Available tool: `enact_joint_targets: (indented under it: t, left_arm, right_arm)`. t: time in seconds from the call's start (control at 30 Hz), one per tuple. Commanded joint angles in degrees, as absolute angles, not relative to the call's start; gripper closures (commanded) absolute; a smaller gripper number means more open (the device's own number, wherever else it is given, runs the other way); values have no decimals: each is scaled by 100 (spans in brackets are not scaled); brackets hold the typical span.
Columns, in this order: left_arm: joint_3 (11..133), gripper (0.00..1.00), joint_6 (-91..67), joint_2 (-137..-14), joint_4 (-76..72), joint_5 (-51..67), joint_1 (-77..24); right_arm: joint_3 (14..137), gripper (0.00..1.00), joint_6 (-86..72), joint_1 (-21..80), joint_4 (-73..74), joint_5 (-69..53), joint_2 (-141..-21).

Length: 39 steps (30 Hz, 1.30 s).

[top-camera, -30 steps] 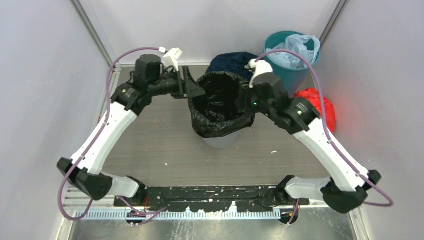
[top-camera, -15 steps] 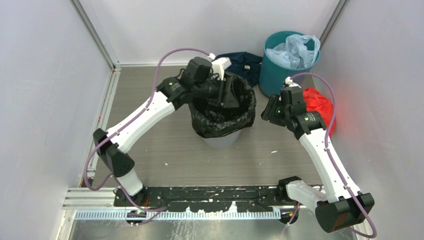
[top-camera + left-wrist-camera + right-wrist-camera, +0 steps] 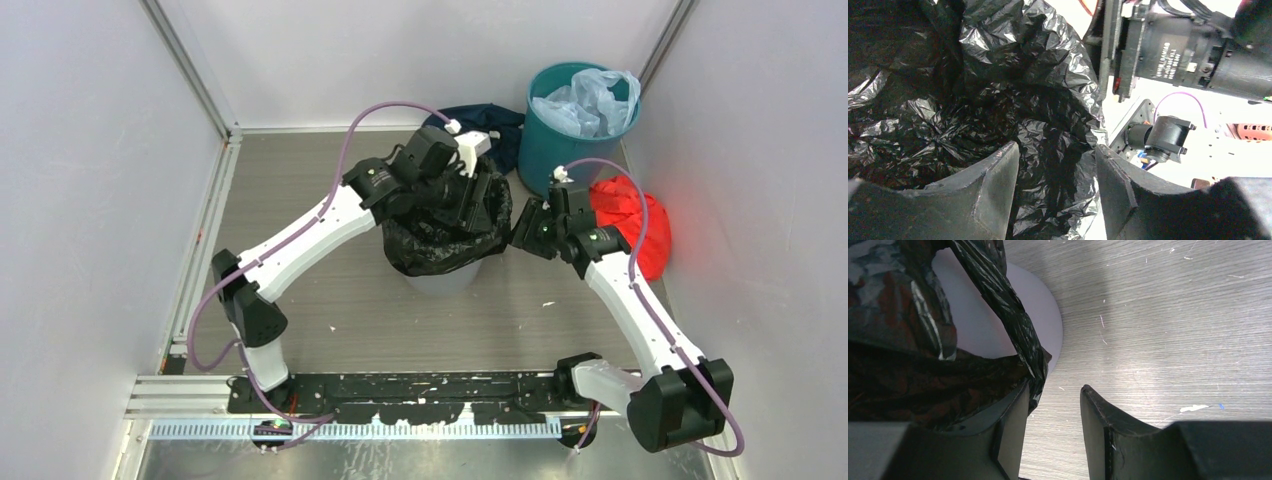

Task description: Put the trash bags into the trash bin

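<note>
The black trash bag [image 3: 430,245] lines the light grey trash bin [image 3: 440,282] in the middle of the floor, its crinkled edge folded over the rim. My left gripper [image 3: 486,205] reaches across the bin's mouth to its right rim. In the left wrist view its jaws [image 3: 1057,147] stand apart, with the bag's [image 3: 998,100] plastic in the gap. My right gripper [image 3: 526,236] hangs just outside the bin's right side. It is open [image 3: 1054,390] over bare floor, the bag's edge at the inner side of its left finger and the bin's wall [image 3: 993,315] beyond.
A teal bin [image 3: 580,135] holding a pale blue plastic bag [image 3: 590,100] stands at the back right. A red cloth bundle [image 3: 645,225] lies right of my right arm. Dark navy cloth [image 3: 470,120] lies behind the grey bin. Walls close in on both sides.
My left arm swung from the bin's left rim across to its right rim, jaws widening. My right gripper came off the right rim and now sits outside the bin.
</note>
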<state>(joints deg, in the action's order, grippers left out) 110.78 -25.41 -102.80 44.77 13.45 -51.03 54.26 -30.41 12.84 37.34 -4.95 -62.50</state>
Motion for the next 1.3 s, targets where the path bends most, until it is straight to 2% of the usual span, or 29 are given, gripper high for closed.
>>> enact_joint_targets:
  t: [0.0,0.27,0.6,0.7,0.77,0.83,0.9,1.1,1.27]
  left_arm:
    - [11467,41,-2357,-10231,4544,1177,-5180]
    - [12129,40,-2133,-10702,4946,937,-5447]
    - [12389,41,-1952,-11138,5214,527,-5598]
    - [12476,41,-1925,-11263,5288,394,-5607]
    - [12485,46,-1925,-11278,5308,360,-5607]
    - [12468,58,-1922,-11269,5338,332,-5604]
    - [12435,64,-1916,-11216,5361,335,-5602]
    - [12156,66,-1929,-10967,5326,391,-5605]
    - [11901,67,-1960,-10771,5205,470,-5605]
  right_arm:
    - [5373,52,-3119,1239,3261,-650,-6348]
    - [5353,55,-3173,1214,3060,-672,-6568]
    - [5250,65,-3197,1180,2985,-633,-6574]
    - [5208,71,-3224,1178,2911,-657,-6596]
    - [5182,74,-3242,1180,2861,-685,-6633]
    - [5141,81,-3252,1184,2814,-711,-6678]
    - [5082,84,-3260,1179,2755,-733,-6706]
    - [4790,91,-3395,1185,2446,-949,-6791]
    - [4611,91,-3540,1179,2156,-1344,-6968]
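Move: The left hand, open, is just inside the black bag's right rim, which lies about 3 cm to its right and 4 cm below it. The gray bin's middle is roughly 7 cm left, 2 cm ahead and 17 cm below. The right hand, outside the bin, has the bag's hanging edge about 1 cm ahead, 1 cm left and 2 cm below; from there the teal bin stands some 20 cm ahead and 10 cm right, the red bag 11 cm ahead and 25 cm right. Ease the right gripper slightly forward and down, closing it slowly to pinch the bag's hanging edge, then draw it down to about 5 cm below its start. Meanwhile lift the left gripper a little and shift it right over the rim, lower it some 6 cm with the fingers tipping about 10 degrees further down, one each side of the plastic, and close on the rim. ##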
